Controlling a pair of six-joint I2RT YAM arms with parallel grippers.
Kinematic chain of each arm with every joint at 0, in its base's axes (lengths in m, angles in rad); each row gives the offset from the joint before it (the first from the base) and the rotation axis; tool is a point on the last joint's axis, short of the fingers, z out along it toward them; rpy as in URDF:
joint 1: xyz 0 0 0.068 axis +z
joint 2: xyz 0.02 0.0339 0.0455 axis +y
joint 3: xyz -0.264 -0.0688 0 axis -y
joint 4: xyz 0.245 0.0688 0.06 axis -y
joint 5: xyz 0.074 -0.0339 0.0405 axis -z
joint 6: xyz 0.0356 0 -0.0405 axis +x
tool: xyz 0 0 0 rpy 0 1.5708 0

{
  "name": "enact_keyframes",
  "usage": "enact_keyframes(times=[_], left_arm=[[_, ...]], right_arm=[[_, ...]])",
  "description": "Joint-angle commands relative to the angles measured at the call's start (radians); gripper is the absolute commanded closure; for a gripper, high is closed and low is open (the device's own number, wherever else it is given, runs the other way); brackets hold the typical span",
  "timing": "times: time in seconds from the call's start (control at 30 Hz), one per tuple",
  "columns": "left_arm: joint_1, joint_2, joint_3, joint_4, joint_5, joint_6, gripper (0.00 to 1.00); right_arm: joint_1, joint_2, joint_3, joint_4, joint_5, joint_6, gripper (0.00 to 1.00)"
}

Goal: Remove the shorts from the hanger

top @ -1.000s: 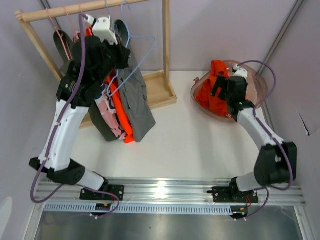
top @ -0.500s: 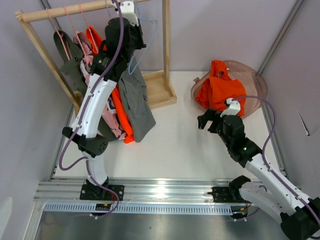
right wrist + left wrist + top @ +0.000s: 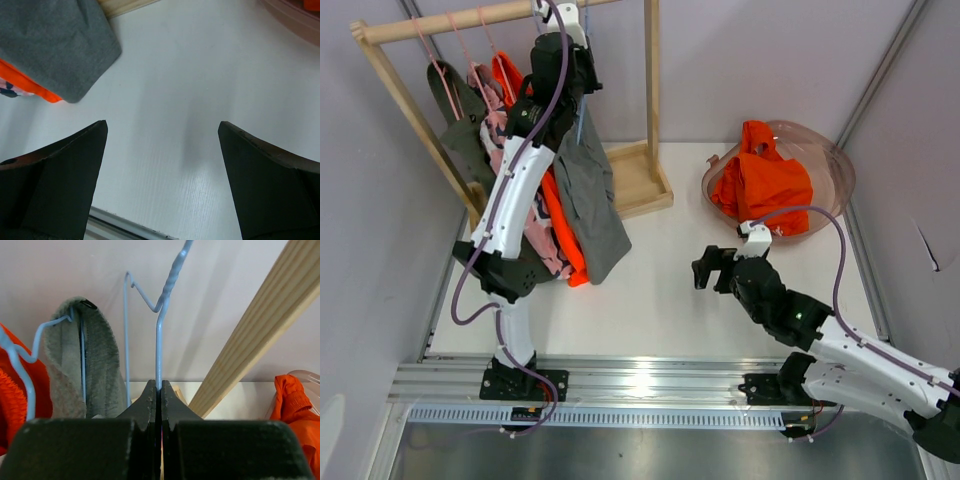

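My left gripper (image 3: 160, 386) is shut on the neck of a blue wire hanger (image 3: 159, 340), high up under the wooden rail (image 3: 450, 22). From another blue hanger beside it droop the grey shorts (image 3: 592, 190), whose waistband (image 3: 100, 370) shows just left of the jaws. On the rack beside them hang orange shorts (image 3: 560, 235), pink patterned shorts (image 3: 535, 235) and dark olive shorts (image 3: 460, 130). Another orange pair (image 3: 760, 180) lies in the clear pink bowl (image 3: 835, 165). My right gripper (image 3: 705, 268) hovers open over the bare table, empty, with the grey shorts' hem (image 3: 55, 45) ahead to its left.
The wooden rack's upright post (image 3: 260, 330) stands just right of my left gripper, and its base frame (image 3: 645, 190) rests on the table. The bowl's rim (image 3: 295, 12) is off to the right gripper's far right. A metal rail (image 3: 650, 380) runs along the near edge.
My right arm has pulled out of the bowl and swung left and nearer, still open. My left arm has moved farther forward and slightly down, shut on the blue hanger.
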Motion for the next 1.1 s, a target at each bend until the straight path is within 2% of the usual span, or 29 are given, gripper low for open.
enact_keyframes(times=[0.0,0.1,0.13,0.23,0.33,0.37,0.47,0.77,1.07], left_arm=[[0.002,-0.053,0.004,0.027,0.040,-0.018,0.99],[0.000,-0.090,-0.009,0.012,0.105,-0.030,0.79],[0.000,-0.102,-0.019,0.010,0.120,-0.033,0.64],[0.000,-0.157,-0.049,-0.005,0.163,-0.053,0.40],[0.002,-0.213,-0.062,-0.028,0.177,-0.068,0.24],[0.002,-0.242,-0.066,-0.036,0.162,-0.067,0.21],[0.006,-0.279,-0.071,-0.048,0.126,-0.048,0.18],[0.071,-0.332,-0.125,-0.088,0.071,-0.042,0.17],[0.103,-0.256,-0.137,-0.084,0.089,-0.053,0.20]], right_arm=[[0.015,0.029,0.023,0.034,0.068,0.016,0.01],[0.026,0.047,0.029,0.042,0.073,0.016,0.00],[0.032,0.050,0.031,0.043,0.076,0.019,0.00],[0.050,0.052,0.029,0.040,0.091,0.024,0.00],[0.069,0.052,0.028,0.028,0.106,0.032,0.01],[0.079,0.052,0.029,0.023,0.113,0.033,0.01],[0.095,0.044,0.026,0.011,0.123,0.041,0.01],[0.130,0.014,0.009,-0.010,0.139,0.049,0.01],[0.136,-0.039,0.006,-0.081,0.162,0.056,0.01]])
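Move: The left hand's shut fingers still hold the emptied blue hanger's wire; the grey shorts' blue hanger, the next one over, hangs about 8 cm to the hand's left, roughly level with it in reach and height. The remaining orange shorts are some 15 cm left, 2 cm back and 10 cm below, and the rack's rail runs about 15 cm above and 4 cm back. From the idle right hand, the grey shorts' hanger is roughly 30 cm ahead, 35 cm left and 25 cm higher. The left hand opens its fingers wide, lets go of the empty blue hanger and draws back about 11 cm while climbing some 10 cm, its fingertips tipping up about 10 degrees. On the way it swings left past its starting line, ending some 6 cm left of where it began, then turns forward and down again by about 4 cm each way, with the spread fingers levelling and facing the grey shorts' hanger, not yet touching it. ##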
